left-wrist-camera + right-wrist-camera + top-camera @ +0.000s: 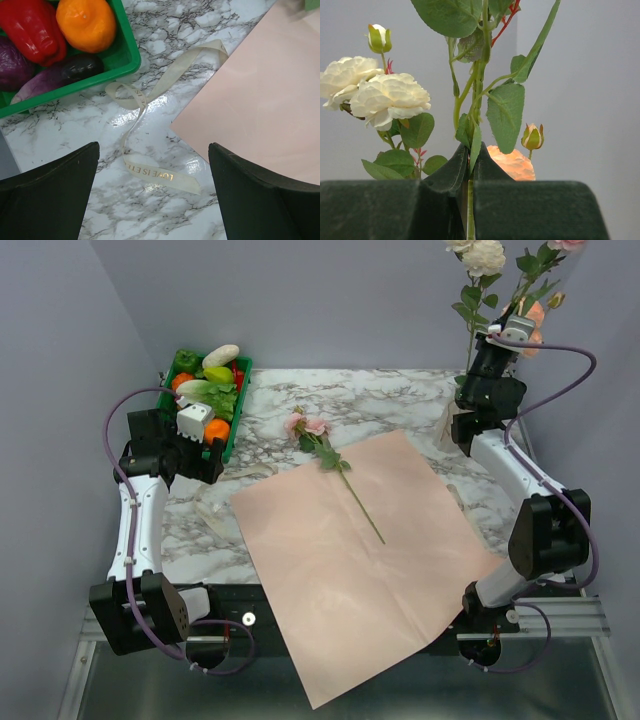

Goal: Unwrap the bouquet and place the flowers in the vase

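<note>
The salmon-pink paper [350,560] lies unwrapped and flat across the table's front. One pink flower [310,426] lies at its far edge, stem running onto the paper. My right gripper [520,316] is raised at the back right, shut on a green flower stem [479,90] that stands upright between its fingers [451,172]. A peach rose [512,162] and bud show behind it, white roses [385,95] to its left. The vase [447,427] is mostly hidden behind the right arm. My left gripper [153,147] hangs open over the cream ribbon [150,100], holding nothing.
A green tray [243,390] of vegetables stands at the back left, right beside the left gripper [203,445]; its corner [131,55] shows in the left wrist view. The ribbon [215,515] lies loose on the marble between tray and paper. Grey walls close in on both sides.
</note>
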Action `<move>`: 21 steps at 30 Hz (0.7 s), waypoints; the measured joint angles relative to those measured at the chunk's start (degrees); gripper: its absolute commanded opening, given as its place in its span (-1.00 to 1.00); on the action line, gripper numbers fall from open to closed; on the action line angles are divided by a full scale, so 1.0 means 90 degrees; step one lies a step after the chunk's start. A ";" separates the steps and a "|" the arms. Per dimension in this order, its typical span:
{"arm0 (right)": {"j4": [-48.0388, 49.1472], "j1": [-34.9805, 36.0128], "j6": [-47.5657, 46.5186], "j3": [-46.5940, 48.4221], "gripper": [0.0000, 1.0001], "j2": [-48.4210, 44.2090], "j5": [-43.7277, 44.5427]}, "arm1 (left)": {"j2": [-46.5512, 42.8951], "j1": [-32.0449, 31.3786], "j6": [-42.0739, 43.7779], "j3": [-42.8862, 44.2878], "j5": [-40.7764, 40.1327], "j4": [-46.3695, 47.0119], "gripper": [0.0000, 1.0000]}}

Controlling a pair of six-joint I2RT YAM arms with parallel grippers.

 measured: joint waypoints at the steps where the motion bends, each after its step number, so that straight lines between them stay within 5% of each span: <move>1: 0.0007 -0.0002 0.0000 0.0000 -0.99 0.0000 -0.0024 | 0.0000 0.0000 0.0000 0.0000 0.0000 0.0000 0.97; 19: 0.0121 -0.0010 -0.0029 -0.0954 -0.99 0.0012 -0.0061 | 0.0015 0.0005 0.0024 0.0000 0.0000 0.0000 0.97; 21: 0.0175 -0.0010 -0.0032 -0.1146 -0.81 0.0012 -0.0061 | 0.0032 0.0005 0.0024 0.0000 0.0000 0.0000 0.97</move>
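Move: The right hand, already gripping the pink rose's stem, is high over the vase: the vase's middle is about 37 cm below it, some 6 cm ahead and 2 cm right. Of the flowers already in the vase, the white ones stand about 10 cm ahead, 4 cm left and 6 cm higher, and the peach ones about 8 cm ahead, 7 cm right, at nearly hand height. From the left hand, the vase is some 18 cm ahead, 56 cm right and 8 cm lower. After a brief hold, the right arm sinks almost straight down with gathering speed, about 7 cm, bringing the pink rose's stem lower towards the vase, behind the white and peach flowers already in it. The fingers stay shut on the stem, and the upward-pointing hand tips forward and down some 10 degrees as it goes. ##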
